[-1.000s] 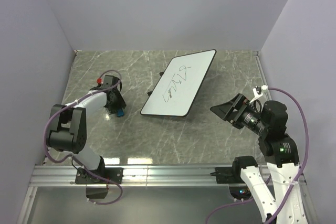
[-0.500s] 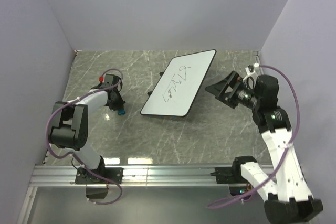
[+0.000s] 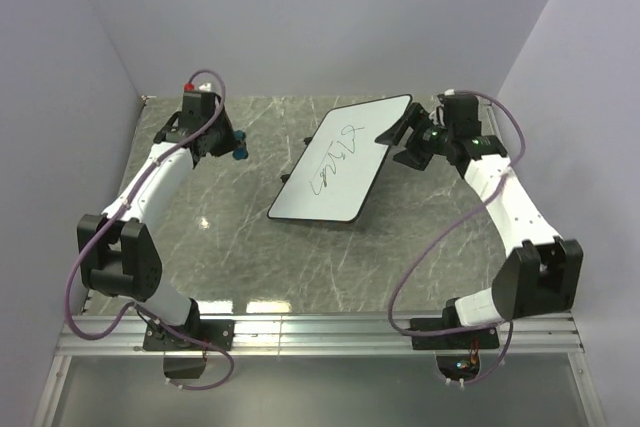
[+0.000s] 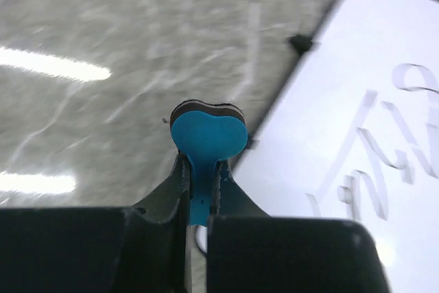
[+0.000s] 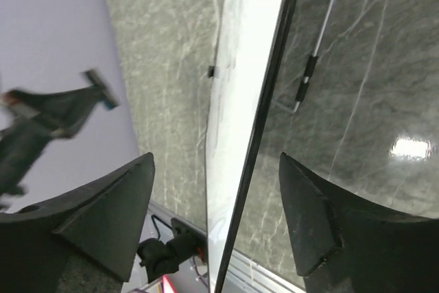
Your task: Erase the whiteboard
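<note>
The whiteboard lies slanted in the middle of the table, with dark handwritten scribbles on it. My left gripper is raised at the far left, apart from the board, and is shut on a small blue eraser. In the left wrist view the eraser sticks out between the fingers, with the board to its right. My right gripper is open at the board's far right edge. In the right wrist view the board's rim runs edge-on between the spread fingers, not gripped.
The board rests on a wire stand with small black clips on its left edge. Purple walls close in the marble table on three sides. A metal rail runs along the near edge.
My left arm has lifted the eraser off the table and swung it toward the back. My right arm has reached forward from the near right to the board's right edge, jaws open.
</note>
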{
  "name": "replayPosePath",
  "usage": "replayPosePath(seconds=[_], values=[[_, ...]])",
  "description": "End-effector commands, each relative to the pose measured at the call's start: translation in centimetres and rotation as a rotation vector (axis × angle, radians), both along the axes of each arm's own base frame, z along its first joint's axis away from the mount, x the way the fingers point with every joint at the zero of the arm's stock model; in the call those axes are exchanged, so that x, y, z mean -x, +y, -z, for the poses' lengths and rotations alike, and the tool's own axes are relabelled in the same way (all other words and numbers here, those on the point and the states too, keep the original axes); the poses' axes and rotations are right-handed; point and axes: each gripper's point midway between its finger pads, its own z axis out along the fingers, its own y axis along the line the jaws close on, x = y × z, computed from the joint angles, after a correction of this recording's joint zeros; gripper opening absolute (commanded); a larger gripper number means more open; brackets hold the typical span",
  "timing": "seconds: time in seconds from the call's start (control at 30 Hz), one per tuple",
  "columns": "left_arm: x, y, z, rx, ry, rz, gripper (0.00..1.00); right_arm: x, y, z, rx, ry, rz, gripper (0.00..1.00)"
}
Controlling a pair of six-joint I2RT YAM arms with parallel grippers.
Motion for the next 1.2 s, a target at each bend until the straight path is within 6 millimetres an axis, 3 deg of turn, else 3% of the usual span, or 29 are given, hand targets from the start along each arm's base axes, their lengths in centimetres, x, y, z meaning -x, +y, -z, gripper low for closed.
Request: replayPosePath(seconds=[0.0, 0.13, 0.23, 0.3, 0.33, 0.37, 0.4, 0.47, 0.5, 0.63, 0.8, 0.93, 1.07, 1.17], values=[[0.4, -5.6, -3.6, 0.076, -0.060, 0.220, 0.00, -2.1, 1.3, 0.3, 0.030, -0.015, -0.021, 0.78], [1.2, -12.3, -5.2, 0.106, -0.091, 0.426, 0.00, -2.7, 2.5, 2.1, 0.045, 0.014, -0.049, 0.76], [2.4, -17.1, -5.1, 0.147, -0.069, 0.553, 0.00, -2.9, 3.2, 3.0, 0.052, 0.035, -0.071, 0.63], [3.8, -20.1, -4.5, 0.184, -0.041, 0.650, 0.00, -3.1, 3.4, 3.5, 0.056, 0.044, -0.078, 0.43], [4.3, -20.9, -4.4, 0.189, -0.035, 0.683, 0.00, -3.1, 3.5, 3.7, 0.056, 0.050, -0.085, 0.36], [4.7, -21.8, -3.6, 0.186, -0.011, 0.716, 0.00, -3.1, 3.5, 4.0, 0.059, 0.058, -0.089, 0.21], [5.2, -22.8, -4.2, 0.175, -0.024, 0.749, 0.00, -3.3, 3.6, 4.2, 0.064, 0.067, -0.092, 0.15], [5.7, -23.0, -2.5, 0.114, 0.033, 0.777, 0.00, -3.3, 3.3, 4.7, 0.081, 0.086, -0.096, 0.00], [5.6, -23.2, -2.9, 0.112, 0.031, 0.791, 0.00, -3.3, 3.3, 5.0, 0.087, 0.093, -0.096, 0.00], [6.7, -23.6, -1.4, 0.106, 0.106, 0.877, 0.00, -3.0, 3.1, 5.7, 0.108, 0.115, -0.098, 0.00], [8.9, -23.3, 1.7, 0.111, 0.189, 0.945, 0.00, -3.2, 2.9, 5.9, 0.131, 0.127, -0.110, 0.00], [8.8, -21.2, 5.5, 0.065, 0.248, 0.860, 0.00, -3.6, 2.7, 5.8, 0.150, 0.133, -0.117, 0.00], [7.8, -17.5, 11.6, 0.000, 0.406, 0.738, 0.00, -4.0, 2.9, 5.3, 0.146, 0.132, -0.122, 0.00], [7.4, -16.0, 13.4, -0.016, 0.442, 0.705, 0.00, -4.3, 3.0, 4.9, 0.148, 0.125, -0.127, 0.00]])
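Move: The left hand already grips the blue eraser; the scribble it is taken to lies about 25 cm to its right, level with it fore and aft and roughly 7 cm lower, on the board that slopes up to the right. Of the two black clips on the board's left edge, the near one is about 10 cm right and straight across, the far one 17 cm right and 8 cm ahead. From the open right hand the board's right edge is some 3 cm left, 1 cm ahead and 6 cm below, the scribble 14 cm left and 4 cm ahead. The right hand sinks about 6 cm while easing left and slightly forward onto the board's right edge, shuts its fingers on that edge, then rises a little and holds it. Meanwhile the left hand keeps the eraser pinched and swings it right over the board's left edge, some 24 cm with a small rise and a drift back, turning clockwise about 45 degrees, then tips its fingers more steeply down and lowers it roughly 11 cm from its highest point to the near-left part of the board, coming back left to right and forward at the end, beside the scribble. ##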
